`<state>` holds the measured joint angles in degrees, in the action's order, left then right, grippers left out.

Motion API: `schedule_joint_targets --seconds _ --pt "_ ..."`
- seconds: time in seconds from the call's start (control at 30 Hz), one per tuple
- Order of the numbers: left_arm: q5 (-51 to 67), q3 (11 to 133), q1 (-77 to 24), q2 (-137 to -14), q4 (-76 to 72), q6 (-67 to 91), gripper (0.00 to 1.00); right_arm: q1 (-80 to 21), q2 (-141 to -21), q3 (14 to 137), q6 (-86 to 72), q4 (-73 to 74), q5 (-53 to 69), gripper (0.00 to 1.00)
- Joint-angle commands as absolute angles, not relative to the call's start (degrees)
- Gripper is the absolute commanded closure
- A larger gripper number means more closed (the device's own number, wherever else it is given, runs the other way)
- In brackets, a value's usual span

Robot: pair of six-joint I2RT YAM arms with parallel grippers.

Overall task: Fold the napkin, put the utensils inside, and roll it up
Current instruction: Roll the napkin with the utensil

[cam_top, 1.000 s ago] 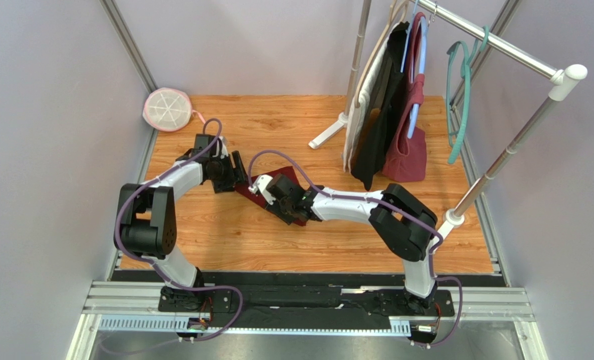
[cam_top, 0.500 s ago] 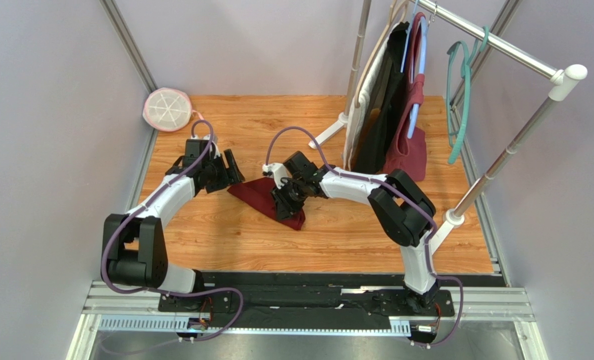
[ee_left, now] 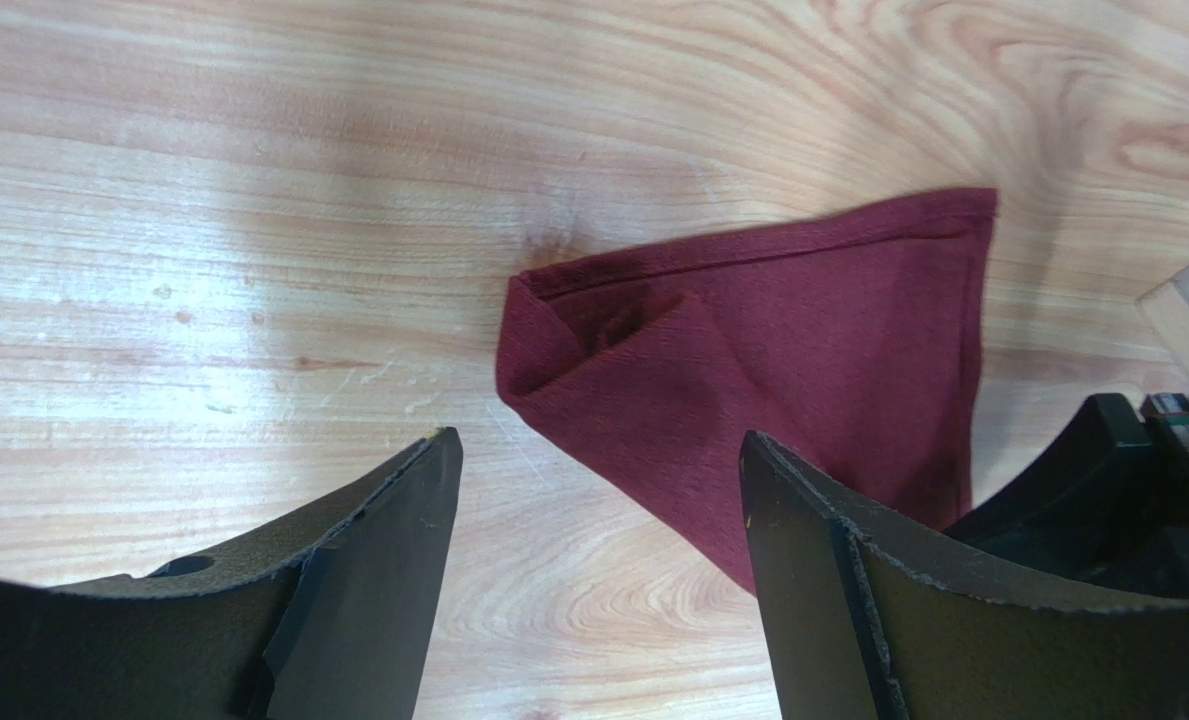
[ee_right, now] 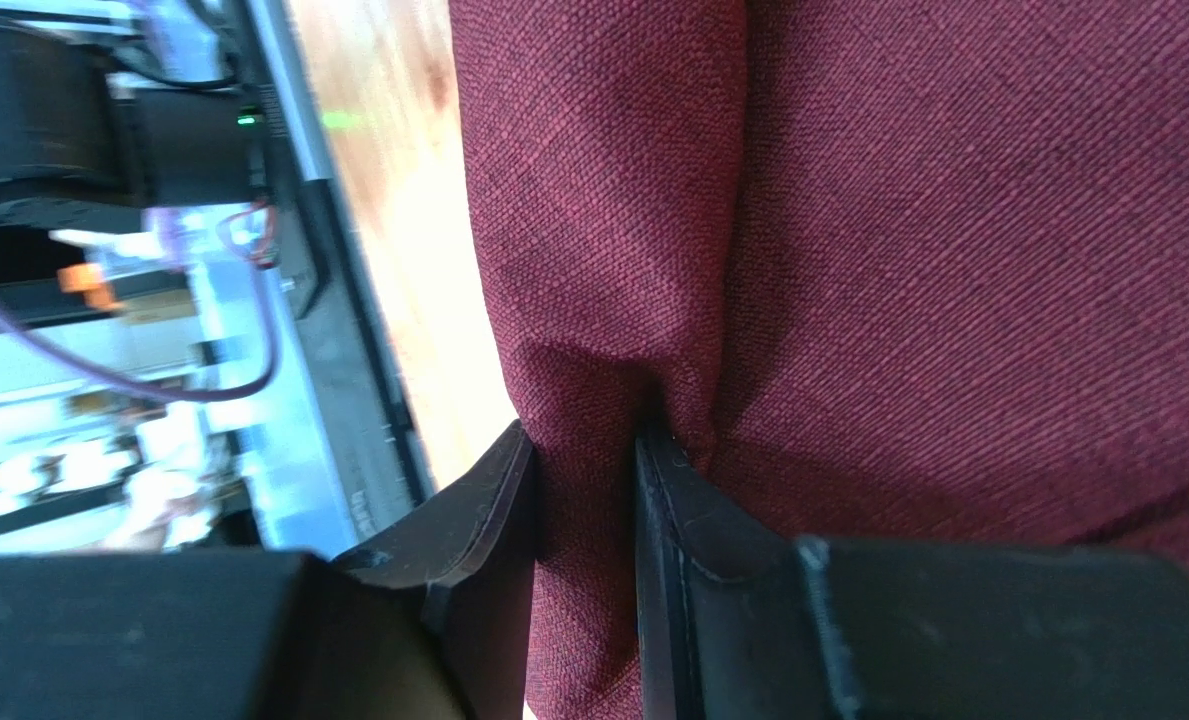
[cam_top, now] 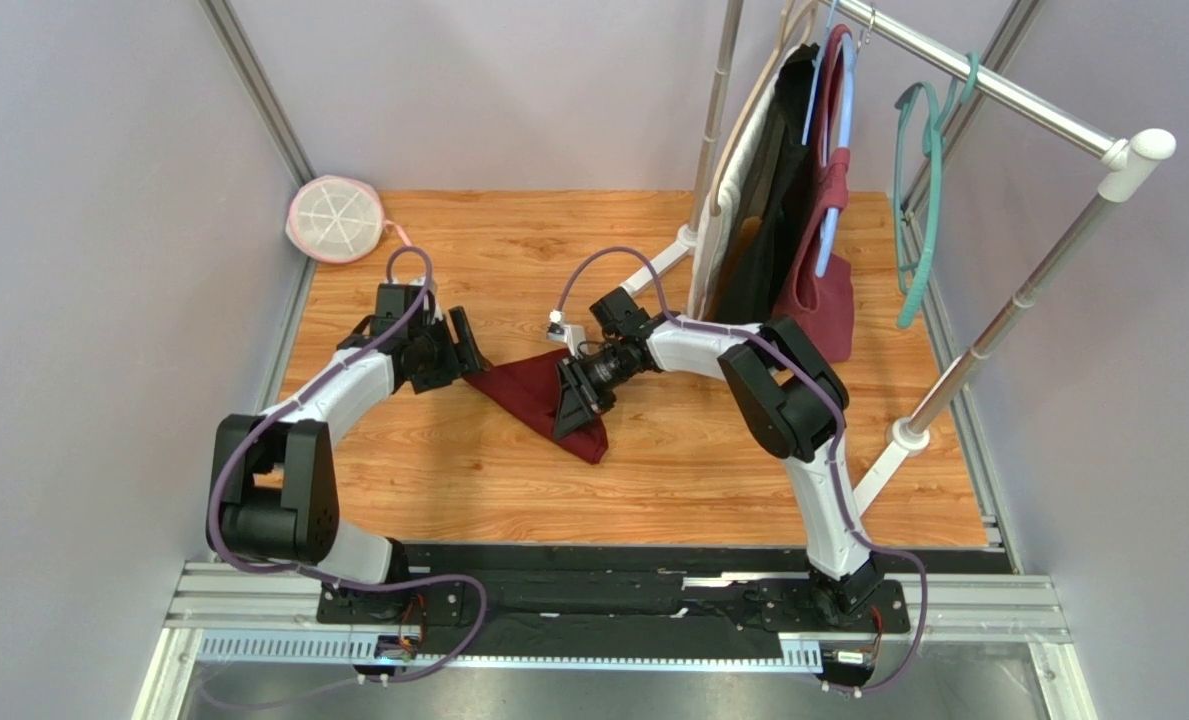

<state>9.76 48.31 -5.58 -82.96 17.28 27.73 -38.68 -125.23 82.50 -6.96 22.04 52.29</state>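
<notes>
The dark red napkin (cam_top: 533, 393) lies folded on the wooden table near its middle. In the left wrist view it (ee_left: 796, 375) shows as a wedge with a tucked corner at its left. My right gripper (cam_top: 575, 399) is shut on a fold of the napkin (ee_right: 916, 255), the cloth pinched between its fingers (ee_right: 480, 525). My left gripper (cam_top: 462, 348) is open and empty, just left of the napkin's left corner, its fingers (ee_left: 390, 555) above bare wood. No utensils are in view.
A clothes rack (cam_top: 991, 90) stands at the back right with dark garments and a burgundy bag (cam_top: 814, 300) on hangers, its white foot (cam_top: 653, 270) on the table. A round white-pink object (cam_top: 334, 218) lies at the back left corner. Grey walls flank the table.
My right arm has swung back toward the rack, dragging the pinched napkin into a spread wedge. My left gripper has drawn slightly back and left, off the cloth.
</notes>
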Motion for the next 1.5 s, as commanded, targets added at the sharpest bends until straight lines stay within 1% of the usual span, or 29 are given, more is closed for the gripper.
schedule_joint_targets --seconds 0.0,0.07,0.17,0.27,0.3,0.33,0.37,0.4,0.43,0.47,0.5,0.57,0.63,0.7,0.77,0.9,0.93,1.0,1.03,1.1,1.13,1.17,1.23,1.33,1.47 --pt "10.46 48.34 -5.45 -85.78 14.07 27.77 0.24 -38.32 -130.69 82.0 -7.91 28.04 53.26 0.77" --pt "11.33 48.69 -5.45 -87.27 13.19 27.95 0.26 -38.06 -131.39 82.35 -8.09 28.12 53.78 0.76" --pt "12.3 49.66 -5.45 -89.29 12.48 28.04 0.31 -37.71 -131.83 82.79 -8.44 28.04 54.32 0.76" --pt "12.92 50.62 -5.45 -90.88 12.04 27.86 0.45 -37.53 -131.49 83.14 -8.35 28.21 54.14 0.75" --pt "12.83 50.8 -5.45 -91.14 12.13 27.95 0.58 -37.53 -131.22 83.23 -8.44 28.21 54.23 0.73" --pt "12.92 51.06 -5.45 -91.75 12.22 27.86 0.63 -37.53 -130.96 83.32 -8.35 28.21 53.79 0.73" --pt "12.83 51.24 -5.45 -92.02 12.48 27.77 0.68 -37.53 -130.7 83.58 -8.35 28.65 53.7 0.69" --pt "12.75 51.5 -5.45 -92.28 12.92 27.69 0.77 -37.53 -129.74 83.58 -8.35 28.83 53.44 0.66" --pt "12.57 51.94 -5.45 -92.72 13.18 27.6 0.8 -37.53 -129.2 83.85 -8.44 29.09 52.83 0.64" --pt "12.57 52.12 -5.45 -92.81 13.62 27.34 0.82 -37.53 -128.68 84.11 -8.44 29.79 52.65 0.56" --pt "12.39 52.21 -5.45 -92.9 14.06 27.33 0.87 -37.53 -127.45 84.37 -8.26 30.06 52.47 0.52" --pt "12.66 52.64 -5.45 -93.16 14.67 27.25 0.89 -37.53 -125.78 84.9 -8.26 31.28 50.63 0.45" --pt "13.27 53.08 -5.45 -93.51 15.03 27.25 0.9 -37.44 -122.62 84.9 -8.26 31.9 48.18 0.4" --pt "13.36 53.52 -5.45 -93.78 15.82 27.16 0.92 -37.62 -120.16 84.47 -8.61 31.29 46.42 0.39" --pt "13.53 54.23 -5.45 -94.3 16.43 27.16 0.92 -38.23 -116.64 84.46 -8.62 31.03 42.12 0.38" --pt "13.89 55.11 -5.45 -94.92 17.23 26.98 0.94 -41.65 -111.72 84.11 -6.6 29.89 32.1 0.37" --pt "13.89 55.19 -5.45 -95.01 17.23 26.98 0.94 -42.7 -111.01 83.5 -6.24 29.36 26.34 0.37" --pt "13.89 55.37 -5.45 -95.1 17.49 26.98 0.94 -46.92 -108.9 82.88 -4.58 26.9 19.98 0.37" --pt "13.97 55.37 -5.45 -95.18 17.49 27.16 0.94 -48.67 -108.37 82.62 -3.96 25.94 11.77 0.37" --pt "13.89 55.46 -5.45 -95.27 17.49 27.07 0.94 -53.86 -107.58 81.74 -1.24 22.51 3.73 0.36" --pt "13.97 55.46 -5.45 -95.19 17.49 27.07 0.94 -55.53 -107.67 81.48 -0.36 21.37 -4.49 0.36" --pt "13.97 55.55 -5.45 -95.19 17.58 27.07 0.94 -58.16 -107.93 81.04 -0.26 18.75 -7.44 0.36" --pt "13.89 55.72 -5.45 -95.36 17.67 27.07 0.94 -60.28 -108.98 80.42 3.24 16.18 -14.37 0.36" --pt "13.89 55.99 -5.45 -95.54 17.93 26.98 0.94 -63.19 -110.91 79.02 6.85 11.26 -20.36 0.37" --pt "13.97 56.16 -5.45 -95.71 17.93 26.98 0.94 -65.12 -113.55 78.14 10.1 6.96 -24.17 0.38"
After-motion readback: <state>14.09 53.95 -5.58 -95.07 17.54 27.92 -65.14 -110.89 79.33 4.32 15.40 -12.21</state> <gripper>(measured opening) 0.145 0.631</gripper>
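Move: The rolled napkin's left end lies some 4 cm below the open left fingers, about 1 cm ahead and 1 cm to their right; the napkin's flat far corner is about 13 cm to the left hand's right and 3 cm ahead. The right hand already holds the roll; from there the left end is about 12 cm left and 6 cm ahead, the far corner 9 cm straight ahead, the near-right end 4 cm right and 5 cm back. The left fingers sink about 3.5 cm onto the roll's left end and close, pinching it, then keep their hold. The right hand still grips the roll until that pinch is made, then opens, lets go and rises nearly 6 cm, swinging left some 5 cm over the napkin towards the left gripper as the wrist tilts about 60 degrees to point the fingers more steeply down. ##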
